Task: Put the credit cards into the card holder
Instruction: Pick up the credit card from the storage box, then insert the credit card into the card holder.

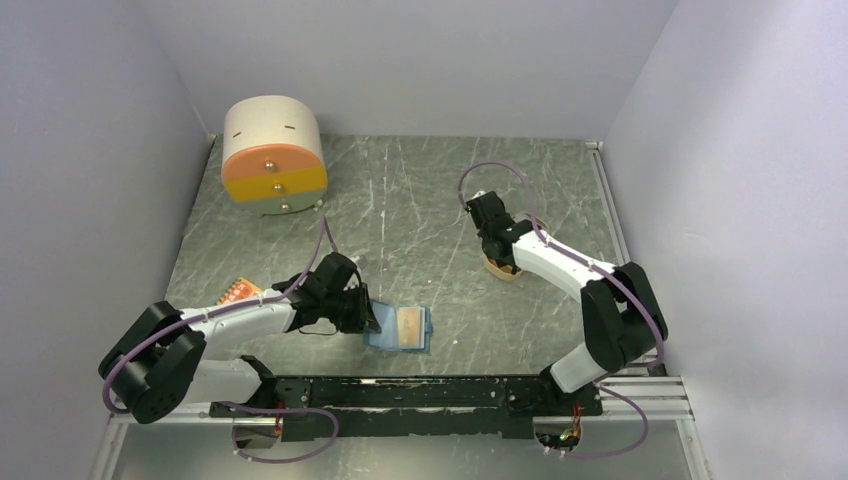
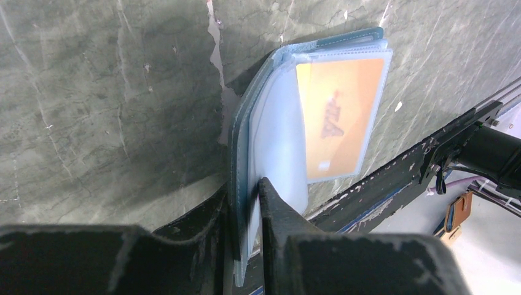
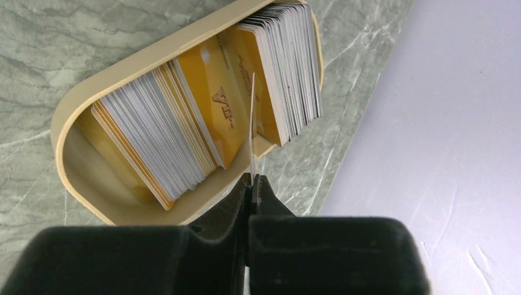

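Note:
The blue card holder [image 1: 405, 328] lies open near the table's front edge, with an orange credit card [image 2: 341, 117] inside its clear sleeve. My left gripper [image 2: 249, 190] is shut on the holder's blue cover [image 2: 236, 153], holding it up on edge. At the right, the tan tray [image 3: 147, 64] holds two stacks of credit cards [image 3: 153, 141]. My right gripper [image 3: 250, 179] is just above the tray rim, shut on a single credit card [image 3: 252, 123] seen edge-on between the stacks. In the top view the right gripper [image 1: 497, 255] hangs over the tray [image 1: 503, 268].
A round white box with orange and yellow drawers [image 1: 272, 155] stands at the back left. A small orange packet [image 1: 238, 291] lies beside the left arm. A black rail [image 1: 400, 395] runs along the near edge, and walls close in left, back and right.

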Controlling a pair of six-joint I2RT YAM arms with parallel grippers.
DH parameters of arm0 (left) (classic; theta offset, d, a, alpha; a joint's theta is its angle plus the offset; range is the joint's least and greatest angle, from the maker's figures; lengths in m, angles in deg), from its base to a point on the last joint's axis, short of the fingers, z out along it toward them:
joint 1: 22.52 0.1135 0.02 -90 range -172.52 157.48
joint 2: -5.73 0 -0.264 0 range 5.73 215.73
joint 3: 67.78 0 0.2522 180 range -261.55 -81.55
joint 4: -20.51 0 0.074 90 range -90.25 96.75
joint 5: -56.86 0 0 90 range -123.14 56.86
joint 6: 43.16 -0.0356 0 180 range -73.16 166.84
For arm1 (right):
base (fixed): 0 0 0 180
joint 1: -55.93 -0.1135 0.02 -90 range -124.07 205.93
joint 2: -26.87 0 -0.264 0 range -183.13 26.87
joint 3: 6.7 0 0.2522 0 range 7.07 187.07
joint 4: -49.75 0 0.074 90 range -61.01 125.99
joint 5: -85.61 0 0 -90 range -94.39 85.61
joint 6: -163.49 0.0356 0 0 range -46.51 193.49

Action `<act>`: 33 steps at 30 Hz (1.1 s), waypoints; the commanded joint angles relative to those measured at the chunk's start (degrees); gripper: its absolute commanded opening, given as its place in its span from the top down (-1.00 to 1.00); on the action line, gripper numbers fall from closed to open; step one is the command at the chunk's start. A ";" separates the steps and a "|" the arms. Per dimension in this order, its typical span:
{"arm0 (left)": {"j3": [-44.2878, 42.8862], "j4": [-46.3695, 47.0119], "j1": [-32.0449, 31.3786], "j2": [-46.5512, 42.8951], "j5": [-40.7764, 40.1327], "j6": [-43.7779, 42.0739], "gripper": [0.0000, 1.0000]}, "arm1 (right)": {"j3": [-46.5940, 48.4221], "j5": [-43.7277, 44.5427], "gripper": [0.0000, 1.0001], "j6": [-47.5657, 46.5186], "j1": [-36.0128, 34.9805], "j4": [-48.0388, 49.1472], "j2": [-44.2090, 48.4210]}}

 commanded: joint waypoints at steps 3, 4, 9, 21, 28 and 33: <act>-0.13 -0.07 0.30 -0.86 0.11 0.82 0.56 | 2.42 -0.01 1.00 4.19 -0.58 -2.95 4.89; -0.19 0.02 0.31 -0.81 0.18 0.99 0.55 | 2.47 -0.73 1.00 5.10 -0.55 -3.27 5.33; -0.97 -1.00 0.30 -0.01 -0.26 0.98 0.52 | 6.51 -6.13 1.00 10.90 -1.53 -5.27 8.24; -0.28 -3.00 1.61 -2.88 -2.35 1.21 0.48 | 8.35 -19.29 1.00 33.24 -13.78 -4.78 13.88; 1.56 -1.02 2.72 -2.76 -0.06 2.01 0.54 | -4.63 -35.52 1.00 49.73 -15.91 10.83 21.38; 1.57 -1.46 3.09 -2.91 -0.08 1.75 0.53 | -15.49 -42.22 1.00 62.62 -19.27 25.74 22.54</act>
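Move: The right hand already pinches a card, and the open card holder that it is bound for lies about 30 cm to its left, 19 cm back and 8 cm below. The tan card already in that holder lies about 26 cm left, 19 cm back and 8 cm below. Just beneath the right hand is the storage box, its middle some 3 cm left, 2 cm back and 6 cm down. From the left hand, which still grips the holder's cover, the holder's middle lies about 6 cm right, level ahead and 2 cm below. Keeping its pinch on the card, the right hand rises about 8 cm up from the storage box, then sweeps some 20 cm left and 10 cm back towards the card holder, sinking about 3 cm at the end, while the wrist rolls some 70 degrees, left side up, so that the fingers come to point forward, down and left. The left hand keeps its grip on the holder's cover and shifts about 1 cm left. ##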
